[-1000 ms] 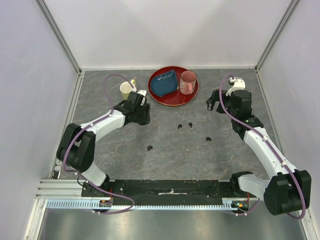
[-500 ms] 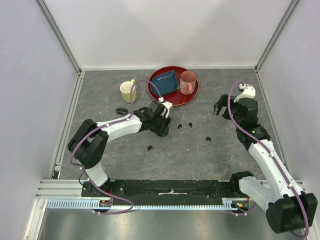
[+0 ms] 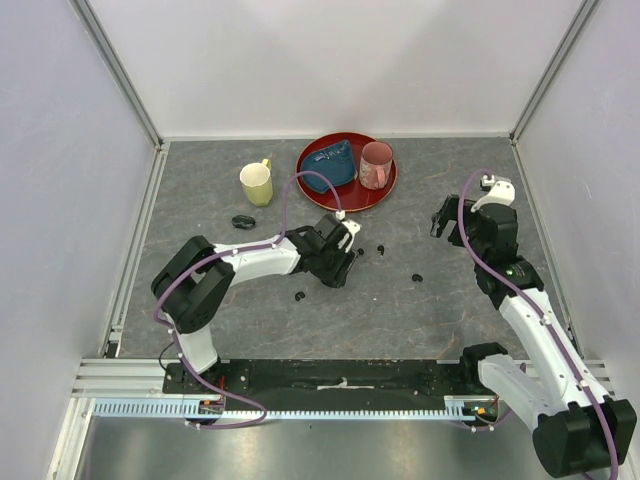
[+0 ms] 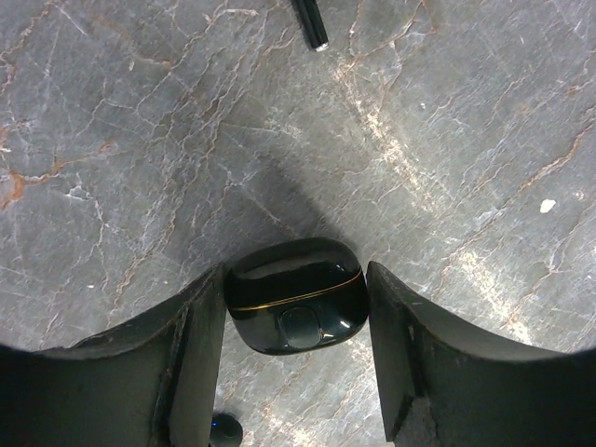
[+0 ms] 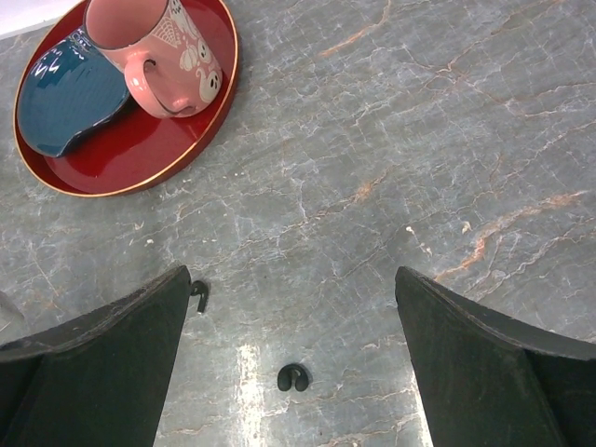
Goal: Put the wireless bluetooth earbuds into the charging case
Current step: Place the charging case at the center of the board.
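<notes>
The black oval charging case [image 4: 296, 296], lid closed with a gold seam, hangs just above the table with my left gripper [image 4: 296, 272] shut on it. In the top view that gripper [image 3: 345, 262] is at the table's middle and hides the case. Black earbuds lie around it: one [image 3: 381, 249] to its right, one [image 3: 417, 277] further right, one [image 3: 299, 296] near its left. A stem [image 4: 312, 23] shows ahead in the left wrist view. My right gripper [image 5: 291, 275] hangs open above an earbud [image 5: 294, 376], with another [image 5: 199, 293] beside its left finger.
A red tray [image 3: 349, 198] at the back holds a blue dish [image 3: 330, 167] and a pink mug [image 3: 376, 165]. A yellow mug [image 3: 257, 183] stands to its left, with a second black case [image 3: 242, 222] on the table below it. Walls enclose three sides.
My left arm swung right from beside the yellow mug to the table's middle, carrying the case. The second case came into view. My right arm drew back slightly to the right.
</notes>
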Robot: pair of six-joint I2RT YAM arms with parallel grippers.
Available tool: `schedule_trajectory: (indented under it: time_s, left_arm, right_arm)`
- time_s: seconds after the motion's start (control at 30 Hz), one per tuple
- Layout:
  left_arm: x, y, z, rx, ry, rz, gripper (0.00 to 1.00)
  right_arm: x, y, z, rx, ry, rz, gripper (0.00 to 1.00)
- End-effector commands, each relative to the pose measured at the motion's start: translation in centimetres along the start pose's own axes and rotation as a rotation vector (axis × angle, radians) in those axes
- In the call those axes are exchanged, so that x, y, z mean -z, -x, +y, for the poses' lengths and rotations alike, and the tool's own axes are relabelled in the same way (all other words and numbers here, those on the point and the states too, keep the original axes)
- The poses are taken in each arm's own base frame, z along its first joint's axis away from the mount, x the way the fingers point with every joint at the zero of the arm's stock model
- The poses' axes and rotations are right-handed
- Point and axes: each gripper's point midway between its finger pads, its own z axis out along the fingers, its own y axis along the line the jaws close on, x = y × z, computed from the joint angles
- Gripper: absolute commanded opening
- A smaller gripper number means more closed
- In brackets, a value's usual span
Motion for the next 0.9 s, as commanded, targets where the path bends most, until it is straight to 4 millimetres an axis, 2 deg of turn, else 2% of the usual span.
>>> schedule_trajectory:
  time_s: [0.0, 0.23, 0.47, 0.63, 0.8, 0.87]
  left_arm:
    - [0.2, 0.9, 0.1, -0.038, 0.020, -0.020, 0.63]
    - [1.3, 1.4, -0.2, -0.035, 0.013, -0.051, 0.73]
    - [3.0, 2.6, 0.0, -0.017, 0.034, -0.109, 0.78]
    - [5.6, 4.3, 0.6, 0.013, 0.070, -0.210, 0.81]
    - [8.6, 5.2, 1.5, 0.041, 0.113, -0.306, 0.86]
    - [10.2, 6.0, 2.2, 0.063, 0.136, -0.361, 0.88]
  right_arm:
    - [0.4, 0.3, 0.5, 0.001, 0.031, -0.015, 0.98]
    - [0.3, -0.2, 1.3, 0.017, 0.080, 0.011, 0.98]
    - [0.1, -0.6, 1.9, 0.020, 0.111, 0.034, 0.98]
    - [-0.1, -0.9, 2.3, 0.037, 0.138, 0.043, 0.98]
    - [-0.1, -1.4, 4.5, 0.028, 0.271, 0.043, 0.98]
    - [-0.5, -2.0, 4.2, -0.008, 0.238, 0.076, 0.98]
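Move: The charging case is still between the left fingers, on the board straight under the hand point and no more than about 1 cm below. From there the nearer black earbud lies about 6 cm ahead and 6 cm right, the second about 7 cm ahead and 11 cm right, and a round black piece some 3 cm back and 7 cm left. From the right hand the case is about 28 cm left, 6 cm back and 19 cm below. The left hand stays put over the middle of the board while its fingers open and let go of the charging case, then lifts almost straight up from it by about 8 cm, still opening and swinging its fingertips some 10 degrees outward, away from the base. Meanwhile the right hand, wide open and empty, drifts about 3 cm to the left towards the case, turning some 10 degrees counter-clockwise and sinking a little. ##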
